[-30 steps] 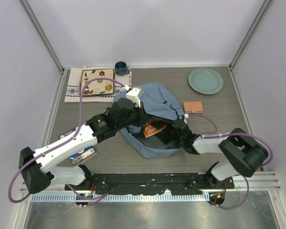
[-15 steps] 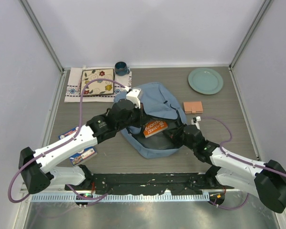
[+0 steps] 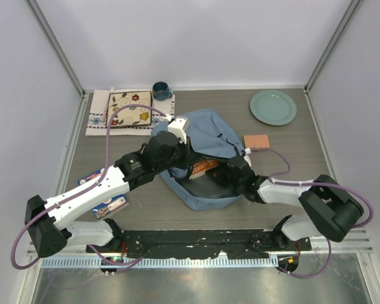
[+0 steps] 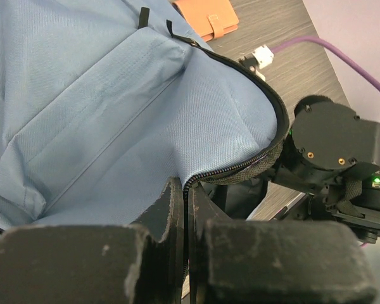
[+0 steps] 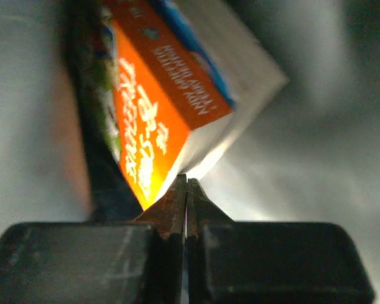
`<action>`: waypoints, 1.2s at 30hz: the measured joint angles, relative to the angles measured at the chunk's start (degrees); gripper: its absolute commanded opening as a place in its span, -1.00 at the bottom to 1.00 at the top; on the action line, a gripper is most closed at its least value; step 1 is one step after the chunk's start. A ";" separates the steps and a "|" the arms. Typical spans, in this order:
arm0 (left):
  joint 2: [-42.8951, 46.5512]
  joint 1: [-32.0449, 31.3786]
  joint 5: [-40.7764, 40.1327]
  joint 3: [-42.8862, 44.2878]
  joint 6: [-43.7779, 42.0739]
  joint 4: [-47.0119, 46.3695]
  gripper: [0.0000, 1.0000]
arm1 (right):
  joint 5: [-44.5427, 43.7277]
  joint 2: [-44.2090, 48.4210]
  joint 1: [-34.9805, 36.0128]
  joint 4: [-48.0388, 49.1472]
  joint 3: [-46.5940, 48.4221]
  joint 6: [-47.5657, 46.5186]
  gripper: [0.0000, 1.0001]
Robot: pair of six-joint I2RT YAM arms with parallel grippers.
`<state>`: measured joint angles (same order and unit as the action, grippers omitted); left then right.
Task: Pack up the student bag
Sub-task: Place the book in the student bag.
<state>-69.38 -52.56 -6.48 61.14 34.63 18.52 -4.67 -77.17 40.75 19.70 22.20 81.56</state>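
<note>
The dusty-blue student bag (image 3: 209, 130) lies at the table's middle with its mouth facing the arms. My left gripper (image 3: 185, 154) is shut on the bag's zipper edge (image 4: 240, 168) and holds the flap (image 4: 114, 107) up. An orange book (image 3: 202, 166) lies inside the opening, partly under the flap. My right gripper (image 3: 220, 172) reaches into the bag with its jaws shut and nothing between them. In the right wrist view its tips (image 5: 187, 180) touch the lower corner of the orange book (image 5: 158, 120).
A green plate (image 3: 273, 107) sits back right, and a pinkish wallet (image 3: 256, 141) lies beside the bag. A floral book (image 3: 130, 107) on a cloth and a dark blue mug (image 3: 161, 90) are back left. Another book (image 3: 107, 202) lies under my left arm.
My right gripper has gone from open to shut, and its arm swung out and back into the bag's mouth. The orange book sits slightly deeper under the flap. The left arm has not moved.
</note>
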 measured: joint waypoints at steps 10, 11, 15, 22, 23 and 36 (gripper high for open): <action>-1.11 0.02 0.09 -0.22 0.22 -0.11 -1.00 | 0.24 -4.35 -0.02 6.93 4.37 -2.19 -0.07; -1.55 0.02 0.11 -0.22 0.22 -0.11 -1.00 | 0.26 -3.06 0.02 7.06 2.51 -2.25 -0.03; -3.34 0.07 0.37 -0.22 0.22 -0.07 -1.00 | 0.17 9.68 0.09 2.97 -5.20 -3.85 0.10; -4.11 0.07 1.49 -0.24 1.22 -0.22 -0.70 | -1.68 39.80 0.55 -12.96 -5.35 -9.25 0.34; -4.15 0.09 1.66 -0.24 1.27 -0.31 -0.62 | -2.27 43.25 0.59 -15.47 -5.11 -9.73 0.36; -5.16 -0.55 18.86 -3.28 2.64 -1.60 0.89 | -15.26 69.92 0.68 -50.25 5.68 -12.50 0.47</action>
<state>-74.54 -53.10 12.38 57.87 37.28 16.93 -19.92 -7.25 41.43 -30.55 27.88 69.06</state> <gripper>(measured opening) 0.892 0.734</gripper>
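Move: The right hand is inside the student bag, its tips close to the orange book, whose middle lies about 6 cm ahead, 6 cm left and at roughly hand height; the tan wallet is some 10 cm ahead, 12 cm right and 4 cm below. The left hand already holds the raised flap edge at its fingertips. From it, the orange book lies about 6 cm ahead, 4 cm right and 17 cm below. Forward, left and up by some 5 cm, the right hand makes one more shove deeper into the bag towards the book, then draws back and lifts out, ending about 18 cm above its start, well to the right, tipped up some 30 degrees with fingers open. The left hand lowers the pinched flap a little, opens to let go, and slides back, right and down. ##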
